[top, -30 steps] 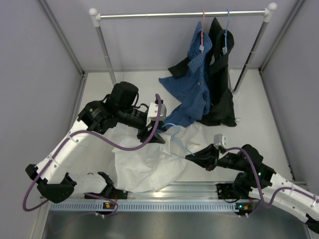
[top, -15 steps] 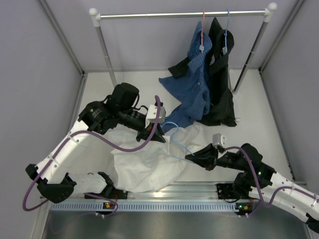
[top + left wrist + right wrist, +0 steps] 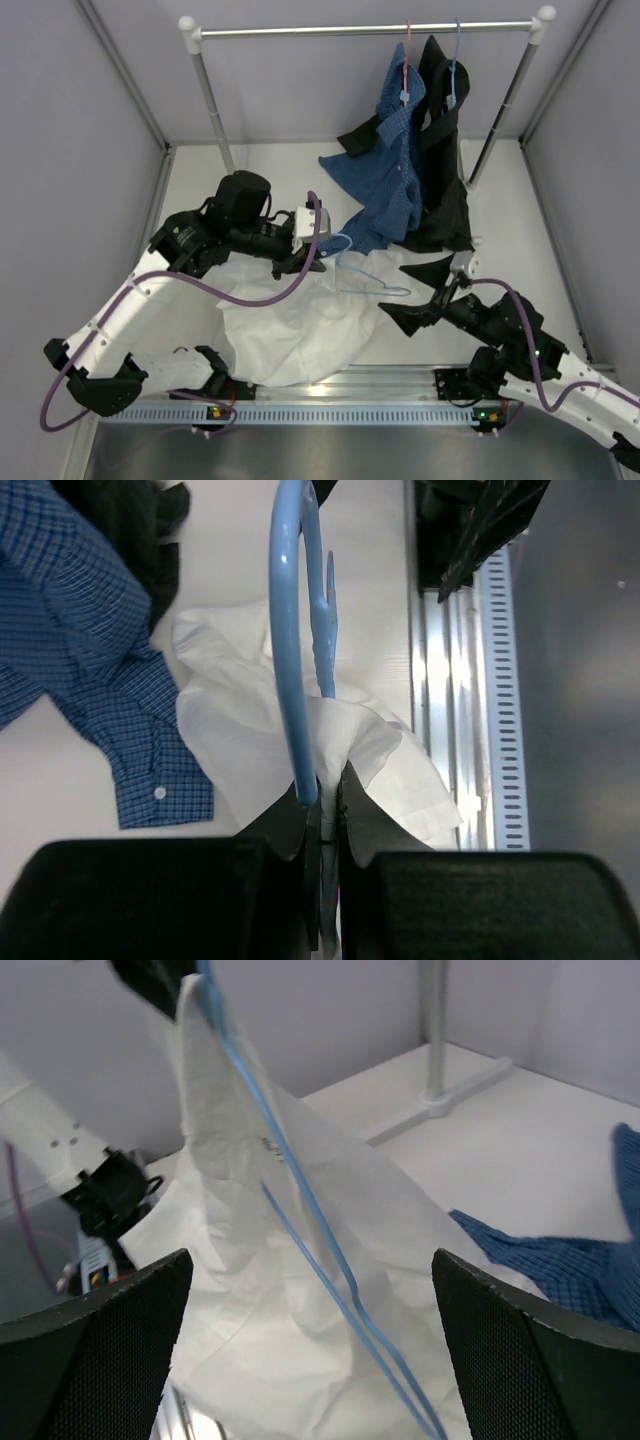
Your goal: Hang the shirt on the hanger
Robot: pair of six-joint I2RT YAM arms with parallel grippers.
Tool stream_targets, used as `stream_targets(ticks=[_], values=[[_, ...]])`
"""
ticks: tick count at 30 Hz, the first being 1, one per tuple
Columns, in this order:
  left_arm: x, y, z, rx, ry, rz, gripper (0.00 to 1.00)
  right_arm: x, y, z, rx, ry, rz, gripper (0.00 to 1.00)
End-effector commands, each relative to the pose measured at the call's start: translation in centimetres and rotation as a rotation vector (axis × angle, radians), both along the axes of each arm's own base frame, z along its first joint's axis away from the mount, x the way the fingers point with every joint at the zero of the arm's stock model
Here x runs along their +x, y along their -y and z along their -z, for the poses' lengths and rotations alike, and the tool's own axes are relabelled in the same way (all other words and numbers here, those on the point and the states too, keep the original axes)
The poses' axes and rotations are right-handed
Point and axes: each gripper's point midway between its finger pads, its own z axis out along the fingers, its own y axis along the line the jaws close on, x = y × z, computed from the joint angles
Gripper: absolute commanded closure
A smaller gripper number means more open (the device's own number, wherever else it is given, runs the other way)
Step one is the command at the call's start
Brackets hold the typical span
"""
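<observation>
The white shirt (image 3: pixel 300 325) lies crumpled on the table in front of the arms, with one fold pulled up to a peak. My left gripper (image 3: pixel 318 262) is shut at that peak. In the left wrist view its jaws (image 3: pixel 325 790) pinch white shirt (image 3: pixel 240 750) cloth together with the thin light-blue hanger (image 3: pixel 290 630). The hanger (image 3: pixel 362 280) slants down to the right across the cloth. My right gripper (image 3: pixel 418 293) stands wide open just right of the hanger's low end, touching nothing. In the right wrist view the hanger (image 3: pixel 300 1195) and shirt (image 3: pixel 230 1290) hang between its spread fingers (image 3: pixel 100 1350).
At the back, a rail (image 3: pixel 330 30) on two posts (image 3: pixel 212 105) carries a blue checked shirt (image 3: pixel 395 190) on a red hanger and a black garment (image 3: pixel 440 190) on a darker blue hanger; both trail onto the table. A slotted metal strip (image 3: pixel 350 412) runs along the near edge.
My left gripper has shut on the shirt fold and hanger top. My right gripper has let go of the hanger's lower end, opened wide and backed off to the right.
</observation>
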Motion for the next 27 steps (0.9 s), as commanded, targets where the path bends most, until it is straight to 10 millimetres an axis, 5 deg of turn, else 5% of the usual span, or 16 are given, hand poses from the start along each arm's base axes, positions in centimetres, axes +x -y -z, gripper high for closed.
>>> stream_targets(ticks=[1,4,8,15,21,27], values=[[2.7,-0.8,-2.2,-0.062,0.14,-0.166,1.0,4.4,5.0,-0.3,0.089,-0.15,0.376,0.0],[3.9,-1.5,-3.0,-0.096,0.207,-0.256,1.0,4.8,7.4,0.0,0.136,-0.197,0.478,0.0],[7.5,-3.4,-4.4,-0.122,0.275,-0.514,1.0,4.5,7.2,0.4,0.124,-0.266,0.465,0.07],[6.2,-3.1,-5.4,-0.179,0.233,-0.485,1.0,3.2,-1.7,5.8,-0.074,-0.413,0.178,0.23],[5.5,-3.2,-5.1,-0.187,0.216,-0.468,1.0,6.9,-4.1,7.9,-0.116,-0.415,0.238,0.29],[4.4,-3.3,-4.8,-0.217,0.208,-0.443,1.0,9.7,-4.0,9.6,-0.071,-0.434,0.276,0.37]])
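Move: The right hand has already let go of the hanger, whose free end still lies between its open fingers, level with the hand point and about 3 cm to its right. The shirt's loose right side lies some 10 cm ahead, 5 cm to the left and 15 cm below; the blue shirt is roughly 30 cm ahead, straight out and 15 cm lower. From the left hand, which holds collar and hanger, that loose side is about 8 cm ahead, 7 cm right and 21 cm below. The right hand swings forward and about 6 cm right to clear the hanger's free end, then drops some 13 cm while coming back left and on forward to below the hanger, close over the shirt's loose right side, its fingers tipping down about 30 degrees and narrowing from wide open to about two-thirds. Meanwhile the left hand keeps its pinch on collar and hanger and carries them about 5 cm forward, a little left and up, turning some 25 degrees counter-clockwise. ##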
